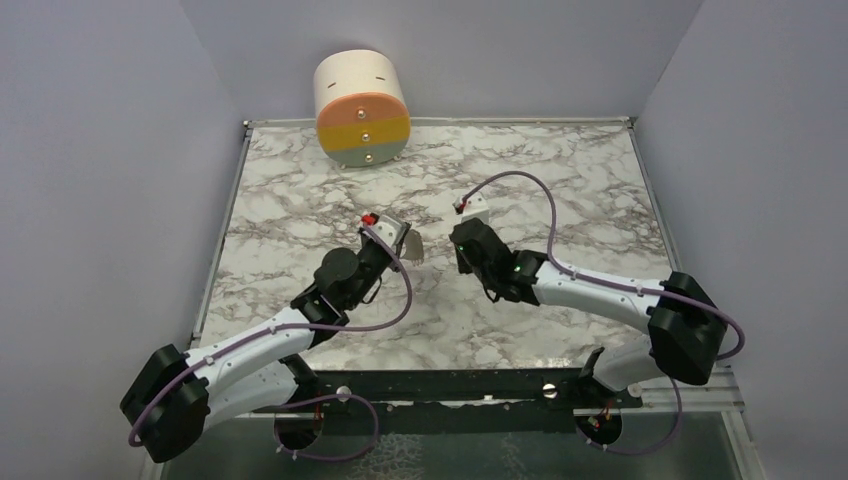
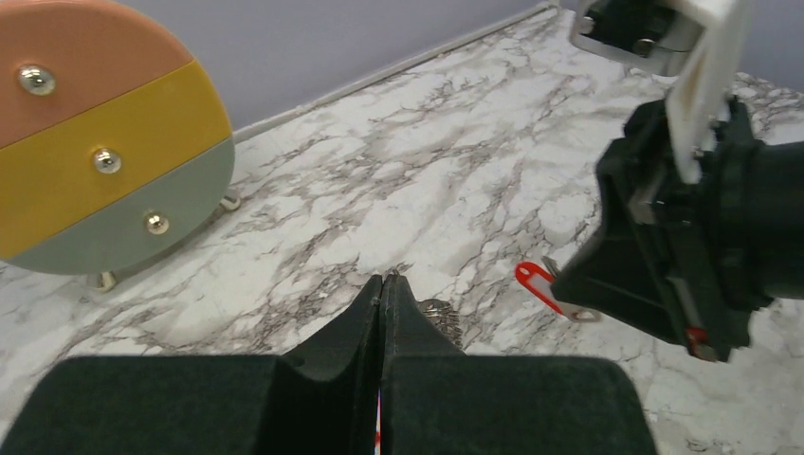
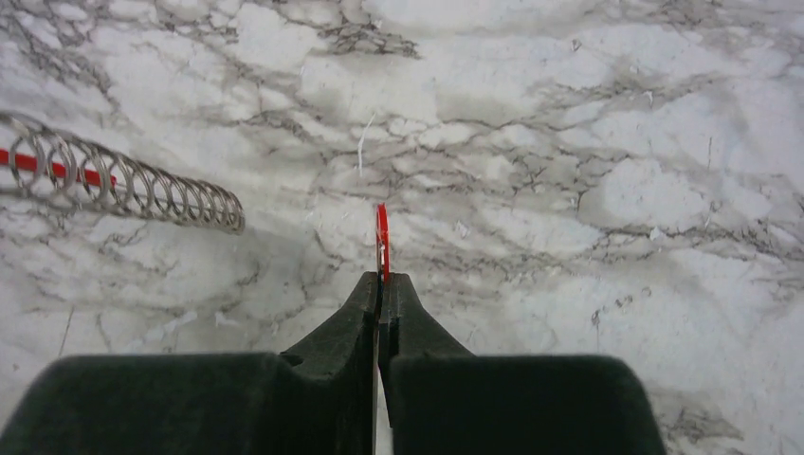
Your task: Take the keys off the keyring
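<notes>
The keyring is a coil of metal loops, hanging from my left gripper above the marble at the left of the right wrist view, with something red threaded inside it. In the left wrist view the keyring bunches against the right finger of my left gripper, which is shut, apparently on the ring's wire. My right gripper is shut on a red-tagged key seen edge-on. That key pokes out of the right gripper a short way right of the ring. In the top view the left gripper and right gripper face each other mid-table.
A round drum with pink, yellow and grey bands and small knobs stands at the back edge, and it fills the left of the left wrist view. The marble tabletop has walls on three sides.
</notes>
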Controlling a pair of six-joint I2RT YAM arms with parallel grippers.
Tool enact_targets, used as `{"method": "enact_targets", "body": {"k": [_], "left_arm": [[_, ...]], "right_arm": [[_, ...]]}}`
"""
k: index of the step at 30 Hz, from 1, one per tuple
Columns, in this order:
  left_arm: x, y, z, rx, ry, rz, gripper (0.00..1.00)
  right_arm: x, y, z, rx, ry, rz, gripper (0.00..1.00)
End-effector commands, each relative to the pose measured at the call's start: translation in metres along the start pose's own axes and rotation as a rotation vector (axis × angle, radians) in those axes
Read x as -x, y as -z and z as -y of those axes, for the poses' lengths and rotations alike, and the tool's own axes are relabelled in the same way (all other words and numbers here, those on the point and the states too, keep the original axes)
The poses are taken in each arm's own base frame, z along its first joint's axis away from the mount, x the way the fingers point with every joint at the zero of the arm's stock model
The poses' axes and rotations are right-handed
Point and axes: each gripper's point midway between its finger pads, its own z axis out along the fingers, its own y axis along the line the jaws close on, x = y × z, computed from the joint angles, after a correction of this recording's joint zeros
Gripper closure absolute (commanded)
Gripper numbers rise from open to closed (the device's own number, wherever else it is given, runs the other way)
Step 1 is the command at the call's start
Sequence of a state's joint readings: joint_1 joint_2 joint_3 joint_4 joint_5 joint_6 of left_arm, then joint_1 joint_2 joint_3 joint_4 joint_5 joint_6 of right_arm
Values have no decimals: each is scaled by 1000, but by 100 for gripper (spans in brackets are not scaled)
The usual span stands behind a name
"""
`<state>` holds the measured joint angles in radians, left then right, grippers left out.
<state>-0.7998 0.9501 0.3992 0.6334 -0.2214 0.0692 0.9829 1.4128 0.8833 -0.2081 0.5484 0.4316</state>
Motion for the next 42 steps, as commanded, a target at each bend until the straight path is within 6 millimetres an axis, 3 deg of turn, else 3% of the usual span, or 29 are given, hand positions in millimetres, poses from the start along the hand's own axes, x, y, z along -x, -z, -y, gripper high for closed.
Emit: {"method": "enact_targets", "body": {"k": [1, 9, 14, 22, 31, 33, 42], "left_arm": [[0, -8, 17, -64, 104, -90, 100], [-27, -33, 16, -22, 79, -232, 100], [-62, -52, 12, 16, 95, -337, 100], [-115, -73, -19, 115, 137, -446, 100], [-145, -106, -42, 138, 174, -480, 100], [-160, -109, -44, 137, 182, -503, 100], [-180, -127, -43, 114, 214, -519, 100]], "right_arm": [[39, -27, -5, 104, 1, 77, 99], [41, -66, 30, 106, -44, 46, 99], [37, -79, 49, 110, -78, 21, 99], [6, -107, 67, 109, -105, -65, 99], [-13, -124, 70, 113, -107, -114, 99], [-14, -125, 71, 109, -105, -119, 99], [-30, -130, 72, 107, -101, -171, 99]]}}
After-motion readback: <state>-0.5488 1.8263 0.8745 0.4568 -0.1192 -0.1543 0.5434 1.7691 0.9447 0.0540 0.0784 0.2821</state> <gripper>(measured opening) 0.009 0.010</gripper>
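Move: The red-handled keyring already hangs from the shut left fingers; the bare patch of table it is bound for lies about 10 cm ahead of that hand, 1 cm right and 21 below. From the left hand, the red tag is some 10 cm right, level fore-and-aft and 12 lower; the striped barrel is 38 ahead, 8 left, 12 below. The right hand holds the red tag; its patch of table is 10 ahead, 4 right, 11 below, with the keyring 9 left, 1 ahead and 6 above. The keyring, still pinched in the shut left fingers, swings about 4 cm right, then travels forward and steeply down to the table, some 18 cm lower in all, as the wrist tips down about 30 degrees. The red tag, kept in the right fingers, goes forward first, then down and slightly right to just over the marble, where that hand all but stops. Neither hand opens. ##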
